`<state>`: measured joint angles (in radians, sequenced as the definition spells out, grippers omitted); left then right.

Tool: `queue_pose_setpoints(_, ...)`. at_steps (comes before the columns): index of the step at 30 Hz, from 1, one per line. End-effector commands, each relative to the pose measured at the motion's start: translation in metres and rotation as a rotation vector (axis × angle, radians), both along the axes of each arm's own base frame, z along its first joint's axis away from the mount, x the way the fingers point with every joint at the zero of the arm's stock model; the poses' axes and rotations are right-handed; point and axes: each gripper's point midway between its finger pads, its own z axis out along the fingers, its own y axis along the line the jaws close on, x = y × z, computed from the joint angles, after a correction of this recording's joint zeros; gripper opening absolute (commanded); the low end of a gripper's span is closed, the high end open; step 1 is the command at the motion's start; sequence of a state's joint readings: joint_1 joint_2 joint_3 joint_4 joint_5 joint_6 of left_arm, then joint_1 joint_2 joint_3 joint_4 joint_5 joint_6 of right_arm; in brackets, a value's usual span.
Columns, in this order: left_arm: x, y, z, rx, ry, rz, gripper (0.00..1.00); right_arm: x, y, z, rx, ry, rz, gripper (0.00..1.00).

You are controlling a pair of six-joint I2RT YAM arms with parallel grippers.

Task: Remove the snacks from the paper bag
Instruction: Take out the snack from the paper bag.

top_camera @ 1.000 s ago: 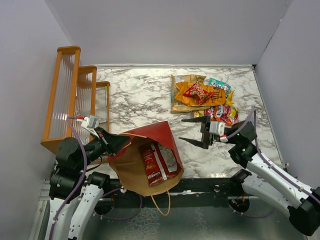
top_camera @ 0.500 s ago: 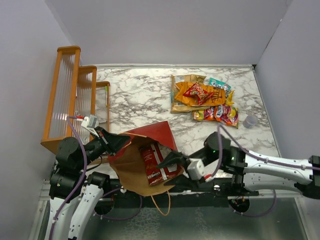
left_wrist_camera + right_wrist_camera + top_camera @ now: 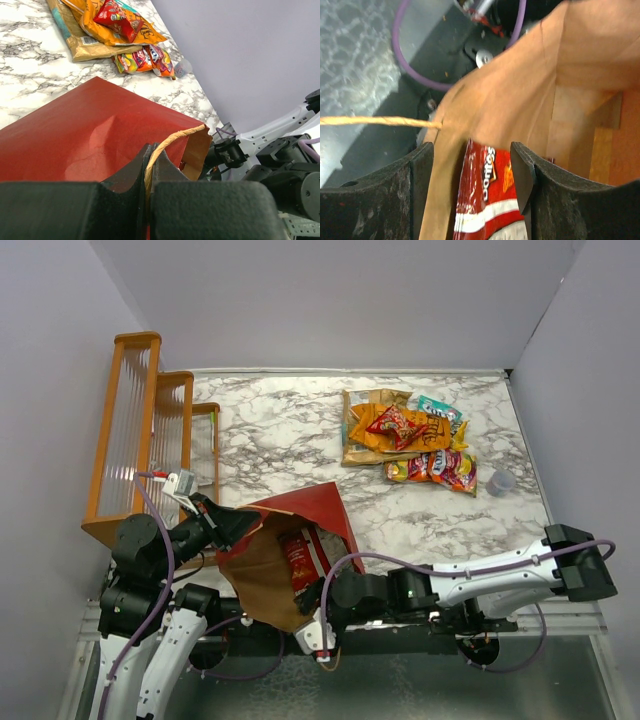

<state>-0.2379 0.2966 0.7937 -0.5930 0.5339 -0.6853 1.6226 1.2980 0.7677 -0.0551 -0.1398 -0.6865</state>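
The paper bag (image 3: 262,575) lies on its side at the near edge, dark red outside (image 3: 95,130), brown inside (image 3: 580,45). My left gripper (image 3: 226,526) is shut on its tan handle (image 3: 172,141), holding the mouth up. My right gripper (image 3: 322,592) is at the bag's mouth, open. Its fingers (image 3: 521,167) stand either side of a dark red packet (image 3: 487,205) and the bag's near wall, not closed on them. That packet (image 3: 300,562) shows inside the bag. Several other snacks (image 3: 405,435) lie piled on the marble at the far right, also visible in the left wrist view (image 3: 117,22).
An orange wooden rack (image 3: 140,430) stands along the left wall. A small clear cup (image 3: 498,481) sits right of the snack pile. The bag's second handle (image 3: 375,121) hangs over the table's near edge, above the arm bases.
My right arm has swung from the right side of the table down and left to the bag's mouth, jaws still open. The left gripper and bag have not moved.
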Motion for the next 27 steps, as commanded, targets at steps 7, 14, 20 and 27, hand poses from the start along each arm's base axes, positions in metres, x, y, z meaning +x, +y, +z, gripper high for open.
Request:
queue_pose_setpoints(7,0.002,-0.001,-0.002,0.005,-0.007,-0.006,0.00,0.041,-0.020,-0.024,-0.151,-0.165,-0.232,0.62)
queue_pose_setpoints(14,0.002,0.000,-0.001,0.013,-0.008,-0.005,0.00,0.061,-0.024,-0.041,-0.210,-0.260,-0.318,0.57)
queue_pose_setpoints(20,0.002,-0.001,0.000,0.010,-0.010,-0.006,0.00,0.088,-0.021,-0.041,-0.206,-0.411,-0.423,0.51)
queue_pose_setpoints(27,0.000,0.000,0.004,0.007,-0.015,-0.004,0.00,0.098,-0.002,-0.018,-0.126,-0.464,-0.473,0.23)
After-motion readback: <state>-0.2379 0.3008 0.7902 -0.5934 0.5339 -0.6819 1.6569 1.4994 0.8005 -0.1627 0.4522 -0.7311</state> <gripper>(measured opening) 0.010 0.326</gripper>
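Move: The red snack, lying inside the paper bag, has its middle about 8 cm ahead of the right hand, 3 cm to its right and 8 cm below. The bag's own middle lies some 8 cm ahead, 3 cm left and 6 cm down. The bag's loose lower handle hangs roughly 11 cm behind this hand and 5 cm to its right, about 5 cm lower. From the left hand, the red snack is some 9 cm back, 12 cm right and 22 cm down. Forward and down into the open paper bag goes the right hand, about 9 cm out and 5 cm lower, easing slightly right, its wrist turning clockwise and tipping some 35 degrees in all so the fingers point more steeply down. They reach astride the red snack and close to about half their opening around its edge. The left hand stays put, still pinching the bag's upper handle. ##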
